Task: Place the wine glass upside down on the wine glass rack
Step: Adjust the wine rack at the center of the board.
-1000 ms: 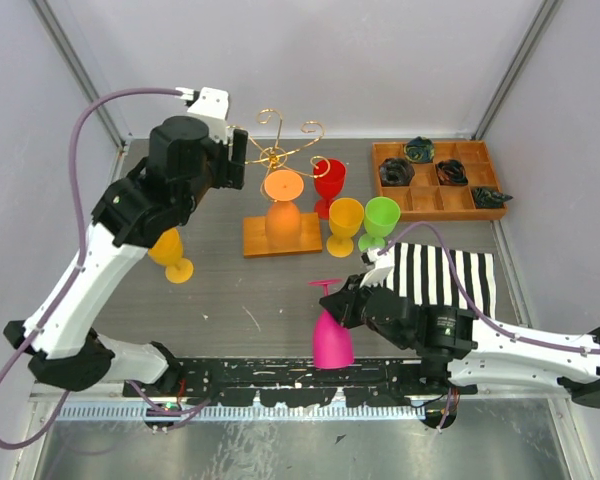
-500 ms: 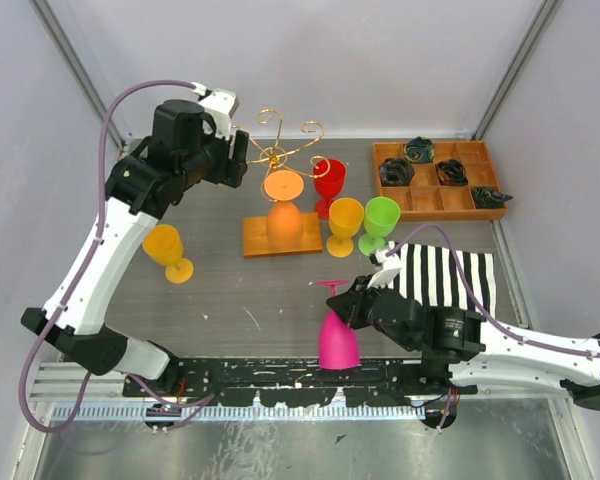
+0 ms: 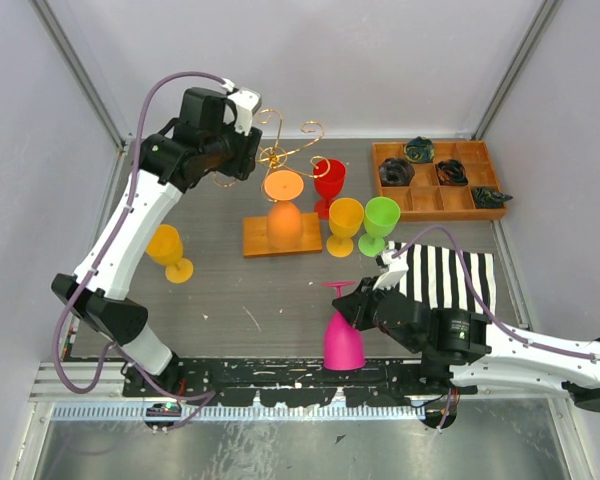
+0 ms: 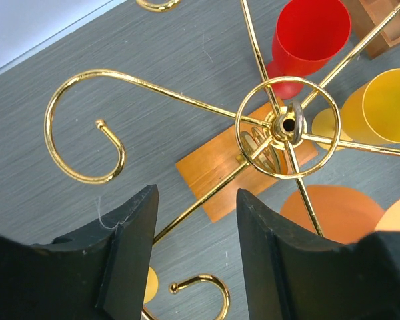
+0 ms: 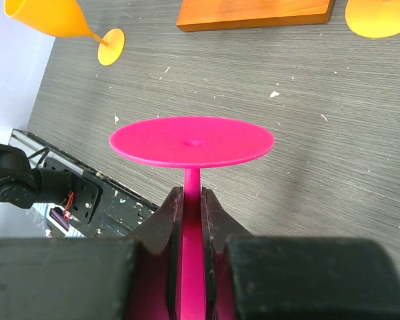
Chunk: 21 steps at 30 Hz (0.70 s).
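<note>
A pink wine glass (image 3: 342,340) hangs upside down near the table's front edge, foot (image 5: 191,140) uppermost. My right gripper (image 3: 358,305) is shut on its stem (image 5: 193,200). The wine glass rack (image 3: 280,150), gold wire scrolls on a post over an orange-brown wooden base (image 3: 255,238), stands at the back centre. An orange glass (image 3: 283,215) hangs upside down on it. My left gripper (image 3: 248,150) hovers over the rack's left scroll arms, open (image 4: 197,220). A gold arm runs below the gap between its fingers without touching them. The rack's centre ring (image 4: 287,127) lies just ahead.
Red (image 3: 329,180), yellow (image 3: 344,222) and green (image 3: 380,220) glasses stand upright right of the rack. An amber glass (image 3: 168,250) stands at the left. A compartmented wooden tray (image 3: 440,205) sits back right, with a striped cloth (image 3: 445,275) in front of it.
My left arm has swung right and back toward the rack's top, and its jaws have narrowed. The right gripper with the pink glass has shifted slightly right.
</note>
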Motion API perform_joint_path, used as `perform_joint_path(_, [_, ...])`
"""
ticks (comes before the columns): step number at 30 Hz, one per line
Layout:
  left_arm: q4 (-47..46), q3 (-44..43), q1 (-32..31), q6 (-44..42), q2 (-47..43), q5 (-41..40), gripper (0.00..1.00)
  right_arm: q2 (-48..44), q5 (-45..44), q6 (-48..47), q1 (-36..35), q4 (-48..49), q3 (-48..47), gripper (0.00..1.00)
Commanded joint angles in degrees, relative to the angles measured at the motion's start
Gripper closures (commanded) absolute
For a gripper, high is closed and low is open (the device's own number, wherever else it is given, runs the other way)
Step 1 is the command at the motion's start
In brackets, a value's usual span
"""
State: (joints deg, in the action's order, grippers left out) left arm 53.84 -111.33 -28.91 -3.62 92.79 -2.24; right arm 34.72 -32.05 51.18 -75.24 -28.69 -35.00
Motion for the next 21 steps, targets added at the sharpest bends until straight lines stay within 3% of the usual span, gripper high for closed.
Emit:
perform_joint_path(1, [2.65, -3.93, 0.29, -2.31, 1.95, 2.40, 0.45, -0.53, -2.16, 0.77, 0.01, 0.41, -1.23, 0.99])
perform_joint_path(4, [3.48, -4.65, 0.33, -2.45, 2.72, 2.20, 0.55, -0.53, -2.55, 1.16, 0.05, 0.30, -1.08, 0.99])
perform_joint_path(11, [3.53, -3.72, 0.34, -3.13, 2.59, 2.44, 0.64, 0.61, -2.57, 2.13, 0.00, 0.30, -1.03, 0.99])
perform_joint_path(15, [3.75, -3.78, 0.34, -2.66, 2.86, 3.05, 0.75, 1.25, -2.49, 2.26, 0.01, 0.34, -1.28, 0.99])
perform_joint_path(21, [3.91, -2.15, 0.34, -2.09, 2.29, 3.41, 0.76, 1.40, -2.40, 2.32, 0.02, 0.33, -1.20, 0.99])
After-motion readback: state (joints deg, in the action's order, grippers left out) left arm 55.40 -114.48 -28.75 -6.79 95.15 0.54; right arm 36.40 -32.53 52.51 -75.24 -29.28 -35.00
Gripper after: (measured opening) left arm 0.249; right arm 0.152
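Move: A curled arm of the wine rack runs between the left hand's open fingers, about 1 cm below the hand point. The rack's hub is roughly 6 cm right and 2 cm ahead; the hanging orange glass stands some 8 cm right, 3 cm back and 11 cm lower. The red glass is about 16 cm right, 7 cm ahead and 18 cm down. From the right hand, that rack arm lies some 22 cm ahead, 23 cm left and 12 cm higher. The left hand eases about 1 cm to the right while its fingers close to pinch the rack's arm. ##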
